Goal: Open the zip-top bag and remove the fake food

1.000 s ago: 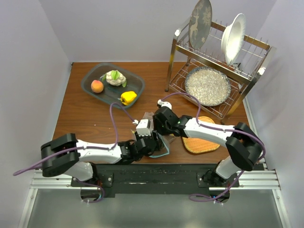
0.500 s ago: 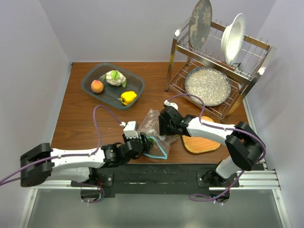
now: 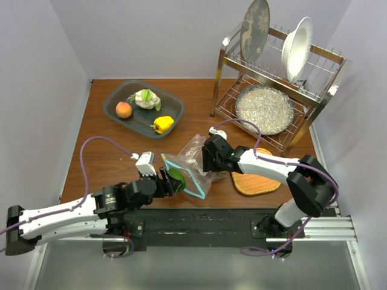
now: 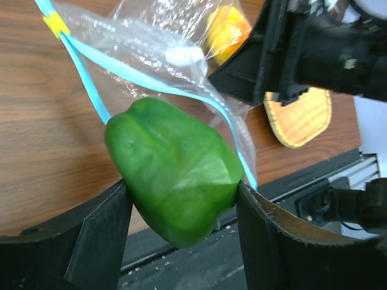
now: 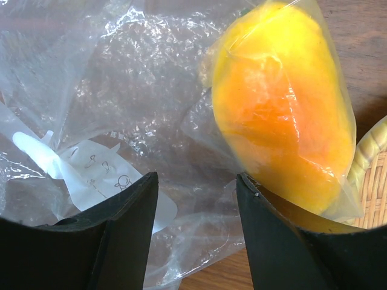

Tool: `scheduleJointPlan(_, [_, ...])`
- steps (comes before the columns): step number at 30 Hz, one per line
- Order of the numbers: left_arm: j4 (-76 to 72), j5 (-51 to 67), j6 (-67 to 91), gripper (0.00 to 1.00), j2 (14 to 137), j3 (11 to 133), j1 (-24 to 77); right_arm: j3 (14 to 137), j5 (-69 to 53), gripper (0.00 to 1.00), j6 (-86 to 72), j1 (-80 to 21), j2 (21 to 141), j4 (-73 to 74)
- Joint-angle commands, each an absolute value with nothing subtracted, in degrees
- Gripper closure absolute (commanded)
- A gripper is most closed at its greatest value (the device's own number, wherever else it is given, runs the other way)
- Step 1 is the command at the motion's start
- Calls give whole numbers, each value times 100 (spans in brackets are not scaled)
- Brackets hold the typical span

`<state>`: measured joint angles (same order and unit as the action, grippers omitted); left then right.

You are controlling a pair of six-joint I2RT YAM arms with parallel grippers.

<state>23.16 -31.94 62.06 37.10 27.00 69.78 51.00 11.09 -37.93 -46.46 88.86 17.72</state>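
Note:
The clear zip-top bag (image 3: 193, 156) lies on the table with its teal zip strip (image 3: 188, 183) open; it also shows in the left wrist view (image 4: 151, 36) and the right wrist view (image 5: 121, 90). My left gripper (image 3: 171, 183) (image 4: 181, 208) is shut on the green piece (image 4: 172, 163) (image 3: 177, 179), held just at the bag's mouth. An orange piece (image 5: 284, 115) (image 4: 227, 30) is inside the bag. My right gripper (image 3: 205, 162) (image 5: 195, 181) is over the bag, jaws apart with loose plastic between them. A peach (image 3: 124, 109), a cauliflower (image 3: 147, 98) and a yellow pepper (image 3: 163, 124) lie in the grey tray (image 3: 173, 109).
A round woven mat (image 3: 257, 179) (image 4: 299, 118) lies right of the bag, under my right arm. A metal dish rack (image 3: 275, 84) with plates and a bowl stands at the back right. The table's near edge is just below my left gripper.
My left arm has drawn back to the left with the green piece, bringing it out of the bag's mouth. The zip strip has stretched open leftward. My right gripper has stayed at the bag.

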Motion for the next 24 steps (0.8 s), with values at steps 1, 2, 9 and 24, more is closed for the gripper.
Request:
scheduleJointPlan(1, [3049, -3260, 5960, 87, 3437, 3584, 6970, 5177, 1310, 41, -3788, -4623, 8684, 1679])
scheduleJointPlan(2, [3085, -3304, 5933, 87, 3428, 3682, 6978, 5212, 1318, 41, -3771, -4623, 8692, 1687])
scheduleJointPlan(9, [3199, -4675, 5145, 87, 4287, 4700, 6455, 5273, 1248, 41, -3736, -4623, 8543, 1705])
scheduleJointPlan(24, [431, -1653, 3630, 79, 7979, 5879, 1461, 5229, 949, 40, -3604, -4755, 7471, 2214])
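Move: Some 40 cm ahead of the left hand, 17 cm to its left and 11 cm lower, lies the middle of the grey tub. Inside are the yellow pepper (32 cm ahead, 8 left), the peach (41 ahead, 27 left) and the cauliflower (45 ahead, 17 left). The mango, still in the zip-top bag, is about 3 cm ahead of the right hand, 6 cm right and 2 cm below; the woven tray's middle is level with that hand, 21 cm right and 4 cm lower. Keeping its grip on the green pepper, the left hand first rises about 10 cm clear of the bag mouth, then sweeps forward some 24 cm and left 13 cm towards the tub, swinging some 30 degrees counter-clockwise and sinking again late on. Later the right hand, its fingers staying open, lifts straight up 6 or 7 cm from over the bag. ##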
